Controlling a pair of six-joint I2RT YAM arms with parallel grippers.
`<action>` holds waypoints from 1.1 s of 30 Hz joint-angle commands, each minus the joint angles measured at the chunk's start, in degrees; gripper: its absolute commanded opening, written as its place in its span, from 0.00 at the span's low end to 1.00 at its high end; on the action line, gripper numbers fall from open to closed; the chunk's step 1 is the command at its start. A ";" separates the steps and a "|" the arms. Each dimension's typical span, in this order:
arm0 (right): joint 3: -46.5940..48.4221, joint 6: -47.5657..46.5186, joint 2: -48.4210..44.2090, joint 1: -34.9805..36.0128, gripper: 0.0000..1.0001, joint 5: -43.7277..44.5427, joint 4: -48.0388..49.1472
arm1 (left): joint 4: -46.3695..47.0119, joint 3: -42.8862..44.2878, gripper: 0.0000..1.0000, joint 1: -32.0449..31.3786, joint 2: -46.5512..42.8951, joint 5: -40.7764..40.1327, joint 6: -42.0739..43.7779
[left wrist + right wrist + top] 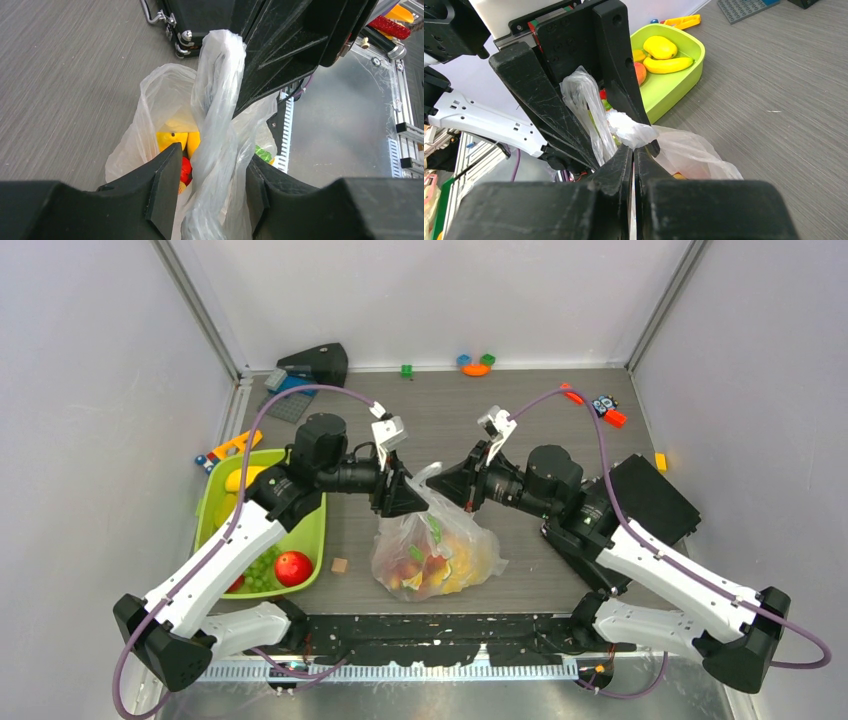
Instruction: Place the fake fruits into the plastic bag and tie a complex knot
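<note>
The plastic bag (435,550) stands mid-table with several fake fruits (440,565) inside. In the left wrist view, yellow fruit (172,139) and red fruit (186,170) show through its mouth. My right gripper (634,150) is shut on one bunched handle (631,131) and holds it up. My left gripper (212,157) is open, and the other twisted handle strand (220,100) runs loosely between its fingers. The two grippers almost meet above the bag (428,485). I cannot make out a knot. More fruits lie in the tray: a red apple (292,567), green grapes (262,570), and a banana (669,65).
A lime-green tray (310,530) sits left of the bag, with a small wooden cube (339,565) between them. A black case (655,495) lies under the right arm. Toy bricks (477,365) and a red toy (605,410) are scattered along the back, with a dark box (315,362) at the back left.
</note>
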 commanded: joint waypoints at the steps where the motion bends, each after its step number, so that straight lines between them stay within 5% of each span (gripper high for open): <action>1: 2.76 1.23 0.26 0.76 0.05 1.03 3.20 | 2.90 -0.19 0.46 -0.40 -0.83 -0.12 -0.42; 7: 2.75 1.98 0.89 1.33 0.05 0.46 4.41 | 3.84 -0.65 0.40 -0.89 -0.39 -0.24 -1.17; 13: 2.63 0.64 0.15 1.36 0.05 1.45 3.28 | 4.13 -1.09 0.02 -0.95 -0.96 -0.73 -1.00; 15: 2.23 -0.87 -0.99 1.41 0.12 2.36 2.30 | 4.05 -1.18 0.00 -0.97 -1.25 -1.11 -0.92; 20: -0.62 -9.80 -6.13 1.42 0.74 2.81 -0.44 | 2.24 -0.50 0.00 -0.96 -1.33 -2.99 -0.25; 22: -2.04 -14.78 -8.71 1.65 0.87 2.28 -1.87 | 0.89 0.09 0.00 -1.00 -1.17 -4.41 0.41; 33: -0.98 -32.77 -7.02 17.18 0.96 27.10 -13.53 | -1.14 1.11 0.00 -0.97 -0.91 -5.37 0.76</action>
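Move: The bunched bag neck is already between the left gripper's half-open fingers, practically at the hand point. The fruit-filled bag body lies some 18 cm below the left gripper, about 4 cm back and 3 cm right. The wooden block is about 16 cm left, 4 cm back and 29 cm down. From the right gripper, already shut on the neck's upper end, the neck's middle is about 3 cm back, 1 cm left and 2 cm lower. Hold the left gripper almost where it is and close its fingers on the bag neck while the right still grips the upper end. Then open the right gripper wide, let go, and draw it about 5 cm back and to the right, rising slightly before dipping, rolling it some 25 degrees. Ease the left down a little, keeping its pinch. ##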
